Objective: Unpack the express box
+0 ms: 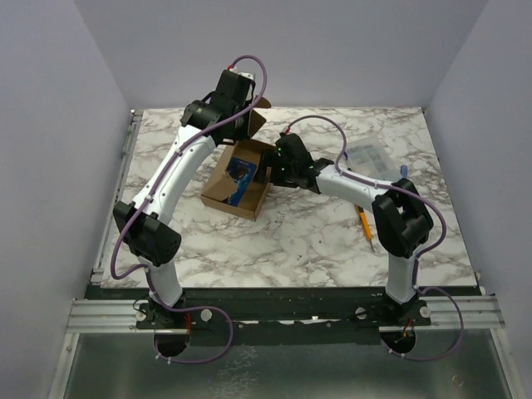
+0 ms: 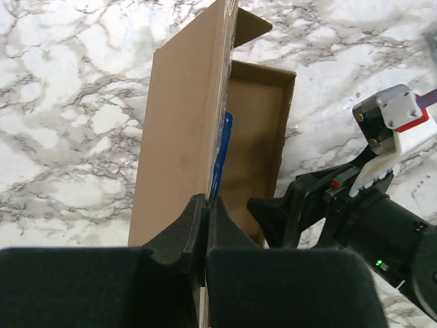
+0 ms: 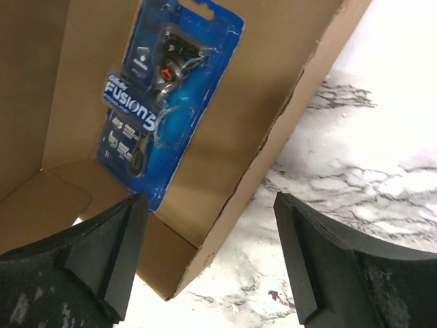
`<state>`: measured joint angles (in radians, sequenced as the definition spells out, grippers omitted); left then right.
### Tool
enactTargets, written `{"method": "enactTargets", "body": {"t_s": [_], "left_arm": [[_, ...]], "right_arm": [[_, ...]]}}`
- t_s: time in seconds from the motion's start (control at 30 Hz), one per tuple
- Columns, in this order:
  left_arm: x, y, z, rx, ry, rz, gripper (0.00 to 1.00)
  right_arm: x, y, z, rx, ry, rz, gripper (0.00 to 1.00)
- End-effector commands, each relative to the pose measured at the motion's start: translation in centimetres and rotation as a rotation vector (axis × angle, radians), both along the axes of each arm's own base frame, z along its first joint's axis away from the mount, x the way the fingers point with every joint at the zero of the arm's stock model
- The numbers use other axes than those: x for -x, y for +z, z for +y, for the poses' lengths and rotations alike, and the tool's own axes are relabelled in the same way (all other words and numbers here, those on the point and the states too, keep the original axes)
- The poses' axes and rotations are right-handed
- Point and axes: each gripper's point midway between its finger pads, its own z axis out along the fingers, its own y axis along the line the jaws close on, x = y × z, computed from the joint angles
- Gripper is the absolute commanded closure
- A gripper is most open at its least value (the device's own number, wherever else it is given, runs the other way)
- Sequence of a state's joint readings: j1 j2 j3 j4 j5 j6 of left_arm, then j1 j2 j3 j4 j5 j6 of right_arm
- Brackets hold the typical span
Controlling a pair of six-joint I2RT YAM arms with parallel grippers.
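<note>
The express box (image 1: 218,189) is a brown cardboard mailer lying open on the marble table, with its lid (image 2: 181,137) standing upright. My left gripper (image 2: 206,202) is shut on the lid's free edge and holds it up; in the top view this gripper (image 1: 248,115) is at the box's far end. A flat blue razor package (image 3: 164,102) lies on the box floor (image 3: 252,89). My right gripper (image 3: 210,199) is open above the box's right wall (image 3: 287,116), one finger over the inside and one over the table. From above it (image 1: 271,166) hangs at the box's right side.
A small clear plastic compartment case (image 1: 372,158) sits at the right rear of the table. A yellow pencil (image 1: 364,221) lies beside the right arm. Grey walls enclose the table on three sides.
</note>
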<state>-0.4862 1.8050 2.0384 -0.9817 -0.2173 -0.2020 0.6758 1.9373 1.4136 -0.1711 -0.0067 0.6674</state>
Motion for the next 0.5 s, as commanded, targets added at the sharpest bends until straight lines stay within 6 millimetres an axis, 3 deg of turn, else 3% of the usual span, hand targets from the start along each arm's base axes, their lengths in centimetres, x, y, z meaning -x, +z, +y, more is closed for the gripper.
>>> {"method": "enactTargets", "body": {"t_s": [0.0, 0.17, 0.33, 0.47], "left_arm": [[0.8, 3.6, -1.4, 0.132, -0.026, -0.052, 1.0], [0.6, 4.5, -1.5, 0.141, -0.023, -0.07, 1.0], [0.0, 5.4, -1.1, 0.115, -0.018, -0.087, 1.0], [-0.6, 4.9, 0.3, 0.062, 0.002, -0.081, 1.0]], "right_arm": [[0.1, -2.3, -2.2, 0.15, -0.105, 0.033, 0.18], [0.1, -4.0, -4.1, 0.248, -0.152, 0.002, 0.23], [-0.2, -5.7, -4.1, 0.287, -0.141, 0.012, 0.31], [-0.2, -6.1, -4.4, 0.318, -0.141, 0.021, 0.43]]}}
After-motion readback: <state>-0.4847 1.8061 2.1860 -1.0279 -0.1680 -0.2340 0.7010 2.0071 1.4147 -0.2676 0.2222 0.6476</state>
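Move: The open box's right wall is what my right hand goes for: the stretch I want lies about 5 cm below its fingers, roughly 2 cm to their right and 1 cm ahead. The blue razor pack lies in the box some 6 cm left of that hand, 1 cm ahead and 7 cm below. From my left hand, still pinching the raised lid's edge, that wall is about 6 cm right, 2 cm back and 20 cm down. I sink my right hand about 5 cm while easing it 3–4 cm to my right, rolling its left side down some 15 degrees, so its fingers come down astride the box's right wall, partly closing but not shut. Meanwhile my left hand keeps its pinch on the lid and, after a slight drift right, draws it up about 5 cm. ##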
